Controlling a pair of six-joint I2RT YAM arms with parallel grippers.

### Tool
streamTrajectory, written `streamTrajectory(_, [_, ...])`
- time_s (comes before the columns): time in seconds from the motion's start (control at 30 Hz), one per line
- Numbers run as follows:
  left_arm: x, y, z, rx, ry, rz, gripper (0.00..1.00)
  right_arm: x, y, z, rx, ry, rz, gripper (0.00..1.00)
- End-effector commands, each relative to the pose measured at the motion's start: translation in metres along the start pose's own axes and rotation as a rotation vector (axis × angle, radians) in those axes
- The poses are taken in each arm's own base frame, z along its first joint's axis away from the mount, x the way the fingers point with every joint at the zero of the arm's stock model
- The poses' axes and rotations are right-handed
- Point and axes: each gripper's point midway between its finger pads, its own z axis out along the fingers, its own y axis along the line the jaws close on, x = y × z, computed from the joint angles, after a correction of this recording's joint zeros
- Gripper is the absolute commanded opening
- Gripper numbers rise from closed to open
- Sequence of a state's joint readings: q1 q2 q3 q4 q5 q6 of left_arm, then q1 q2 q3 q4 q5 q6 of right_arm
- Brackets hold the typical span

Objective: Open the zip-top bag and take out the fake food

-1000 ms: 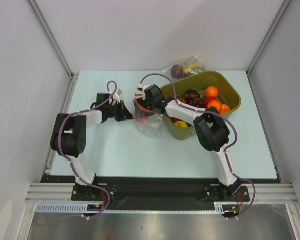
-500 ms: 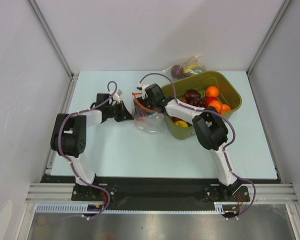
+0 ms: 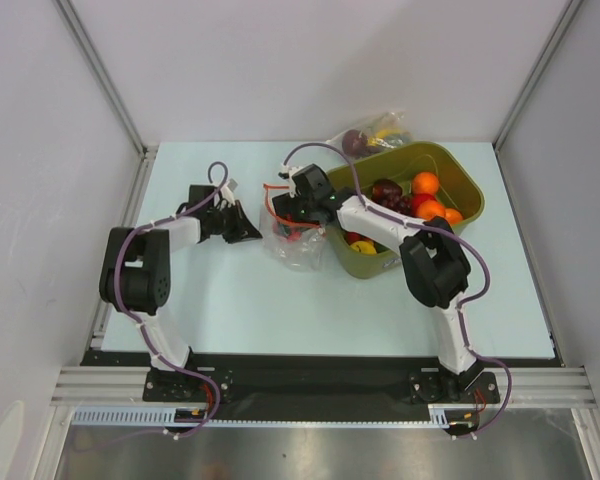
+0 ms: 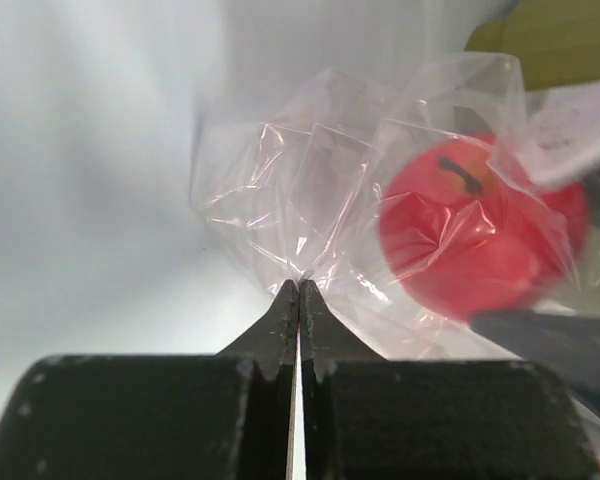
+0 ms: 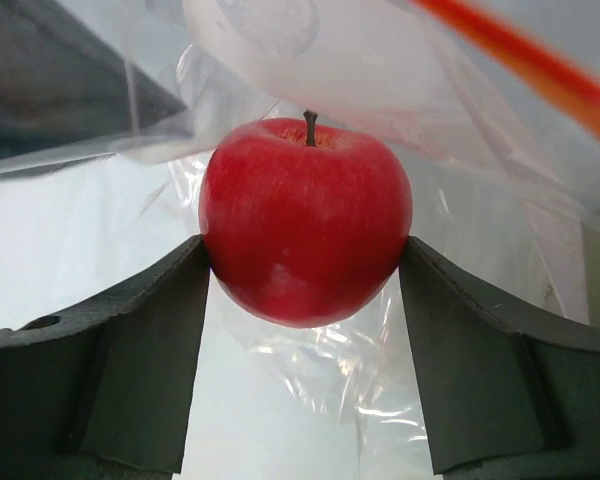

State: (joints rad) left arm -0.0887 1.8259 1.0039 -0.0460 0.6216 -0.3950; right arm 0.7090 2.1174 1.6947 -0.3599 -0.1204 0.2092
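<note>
The zip-top bag (image 3: 298, 246) lies crinkled on the table just left of the green bin, its red-orange zip strip (image 5: 540, 70) at the mouth. My left gripper (image 4: 299, 285) is shut on a fold of the bag's clear plastic (image 4: 280, 190) at its left side (image 3: 256, 231). My right gripper (image 5: 305, 245) reaches into the bag's mouth (image 3: 292, 220). Its two fingers press both sides of a glossy red apple (image 5: 305, 220), which also shows through the film in the left wrist view (image 4: 480, 235).
An olive-green bin (image 3: 464, 176) stands right of the bag, with oranges (image 3: 424, 183), a dark maroon fruit (image 3: 384, 190) and other fake food in it. A second clear bag with yellow and dark fruit (image 3: 375, 133) lies behind the bin near the back wall.
The right gripper's fingers have closed in a little around the apple and its wrist has shifted slightly right. The left gripper stays shut on the bag and has drawn slightly left.
</note>
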Motion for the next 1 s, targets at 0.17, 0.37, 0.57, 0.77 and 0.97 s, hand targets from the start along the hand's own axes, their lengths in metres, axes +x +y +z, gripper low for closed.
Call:
streamTrajectory(0.17, [-0.033,0.005,-0.021,-0.058,-0.099,0.005,0.0,-0.025,0.027,-0.068,-0.016,-0.046,-0.025,0.37])
streamTrajectory(0.37, [-0.041,0.019,-0.033,-0.091,-0.133,-0.011,0.0,-0.055,0.04,-0.111,-0.051,-0.13,0.016,0.36])
streamTrajectory(0.57, [-0.055,0.038,-0.051,-0.133,-0.179,-0.035,0.0,-0.087,0.05,-0.15,-0.089,-0.245,0.068,0.36])
streamTrajectory(0.77, [-0.065,0.061,-0.074,-0.188,-0.234,-0.055,0.0,-0.115,-0.008,-0.189,0.025,-0.367,0.153,0.36])
streamTrajectory(0.97, [-0.069,0.077,-0.093,-0.224,-0.274,-0.073,0.0,-0.11,-0.114,-0.226,0.236,-0.41,0.265,0.37])
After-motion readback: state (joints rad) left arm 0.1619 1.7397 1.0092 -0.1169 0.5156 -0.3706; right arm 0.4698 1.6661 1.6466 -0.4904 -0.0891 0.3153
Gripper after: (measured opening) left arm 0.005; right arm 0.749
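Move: The red apple is already pinched in the right hand inside the bag; the green bin's middle lies about 28 cm to its right and 6 cm ahead, slightly lower. The yellow fruit in the bin is some 19 cm right and 4 cm back. From the left hand, which holds the bag's film, the bag's middle is roughly 10 cm right, level fore and aft, and the apple about 8 cm right, 1 cm ahead. Straight up and slightly back at first, the right hand draws the gripped apple out through the zip opening, then swings right and a little forward towards the bin, turning clockwise: nearly 19 cm of rise, 13 cm right. Meanwhile the shut left fingers keep their pinch on the film and drag the bag leftward about 12 cm, away from the bin and gathering speed. ##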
